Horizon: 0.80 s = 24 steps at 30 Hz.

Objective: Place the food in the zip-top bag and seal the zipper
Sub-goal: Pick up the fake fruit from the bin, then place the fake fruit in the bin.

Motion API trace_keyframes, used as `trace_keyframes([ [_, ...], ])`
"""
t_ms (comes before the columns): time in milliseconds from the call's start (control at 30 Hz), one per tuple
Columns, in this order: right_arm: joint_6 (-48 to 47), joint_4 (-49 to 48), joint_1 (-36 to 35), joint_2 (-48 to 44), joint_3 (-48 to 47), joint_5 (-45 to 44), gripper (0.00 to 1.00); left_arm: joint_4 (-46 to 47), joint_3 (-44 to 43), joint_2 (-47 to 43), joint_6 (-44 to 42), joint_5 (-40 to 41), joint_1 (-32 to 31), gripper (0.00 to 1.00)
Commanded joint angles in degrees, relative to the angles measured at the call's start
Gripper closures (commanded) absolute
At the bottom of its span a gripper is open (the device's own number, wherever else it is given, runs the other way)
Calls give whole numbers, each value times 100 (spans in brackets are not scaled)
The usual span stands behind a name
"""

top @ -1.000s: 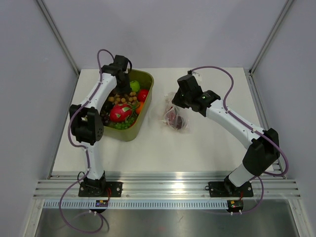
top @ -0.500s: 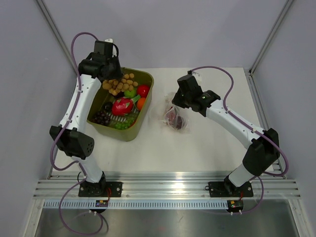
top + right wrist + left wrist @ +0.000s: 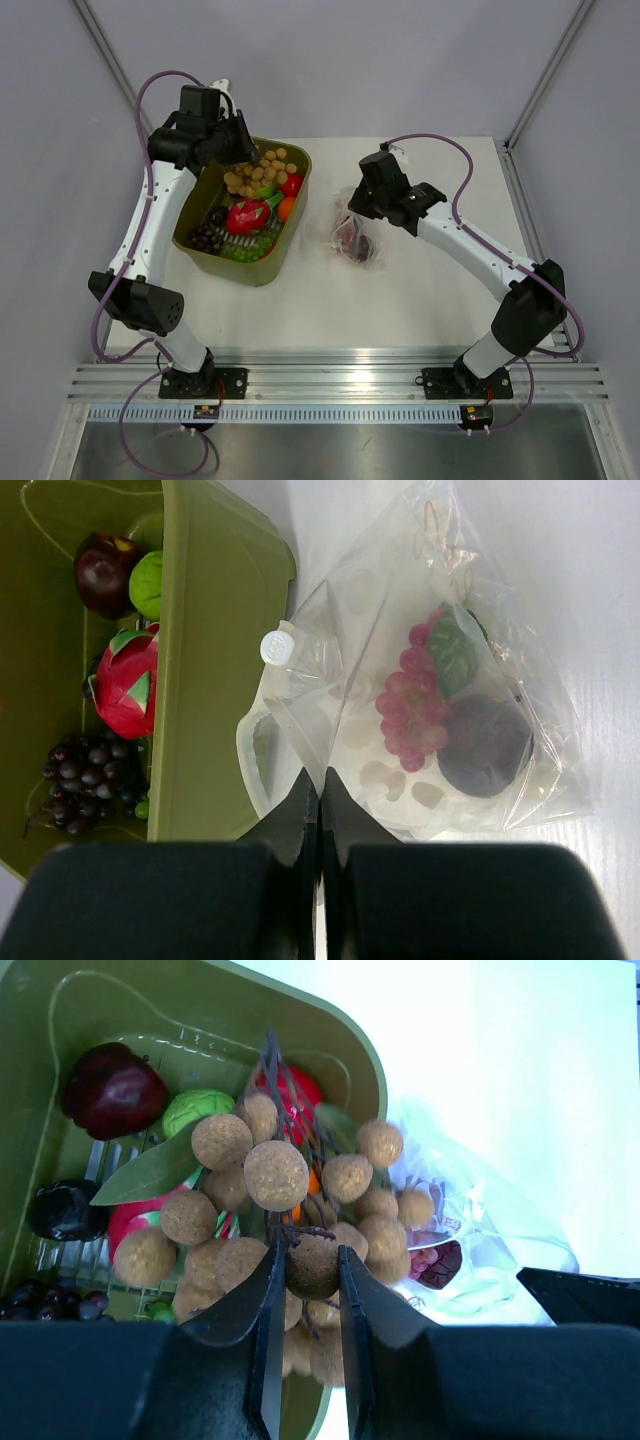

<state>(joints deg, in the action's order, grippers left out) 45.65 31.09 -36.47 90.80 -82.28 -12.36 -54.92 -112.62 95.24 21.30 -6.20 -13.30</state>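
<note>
My left gripper (image 3: 310,1260) is shut on one ball of a bunch of tan round toy fruits (image 3: 277,1173), part of the food. The bunch (image 3: 262,172) hangs over the far right part of the olive-green tub (image 3: 290,245). The clear zip-top bag (image 3: 400,600) lies on the table right of the tub. It holds a pink grape bunch (image 3: 410,705) and a dark purple fruit (image 3: 483,745). My right gripper (image 3: 320,780) is shut on the bag's mouth edge, where the zipper (image 3: 295,735) runs. In the top view this gripper (image 3: 352,212) sits at the bag's (image 3: 358,242) far end.
The tub (image 3: 330,1020) also holds a red dragon fruit (image 3: 245,218), dark grapes (image 3: 205,238), a red fruit (image 3: 291,184), an orange one (image 3: 286,208) and green pieces (image 3: 245,254). Grey walls stand at the left, the back and the right.
My left gripper has risen out of the tub with the tan bunch and carried it a little toward the back. The right arm and the bag have not moved.
</note>
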Motion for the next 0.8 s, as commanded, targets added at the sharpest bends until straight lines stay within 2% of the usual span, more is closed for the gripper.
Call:
trace_keyframes([
  [0, 14, -261, 17, -177, -60, 23, 100, 341, 82, -129, 41, -224, 20, 100],
  [167, -12, -244, 17, -256, -16, -47, 100, 368, 3, 20, 6, -172, 20, 100],
  [367, -12, -244, 17, -248, -25, -30, 100, 183, 29, -5, -144, 250, 99, 100],
  [633, -3, -288, 17, -283, 19, -21, 100, 236, 687, -488, -196, 207, 240, 100],
  [767, -3, -288, 17, -274, 19, -3, 100, 297, 1302, -884, -267, 277, 258, 100],
])
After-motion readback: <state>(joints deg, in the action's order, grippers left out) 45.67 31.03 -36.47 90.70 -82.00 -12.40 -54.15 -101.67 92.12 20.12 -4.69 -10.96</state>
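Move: The left hand, holding the brown fruit bunch high above the bin, has the bin's middle about 25 cm below it, some 5 cm to its left and 3 cm back. In the bin, the pink dragon fruit lies about 3 cm left and 3 cm back, the tomato 4 cm ahead and 6 cm right, both roughly 26 cm down. From the right hand, the bin's middle is about 25 cm left, level ahead, some 14 cm down. Still pinching one ball of the brown fruit bunch between its fingers, the left hand barely stirs at first, then sinks about 5 cm towards the bin while drifting some 3 cm left and finally a little back, the fingers tipping slightly farther down. The right hand stays put, keeping its shut grip on the bag's edge. ##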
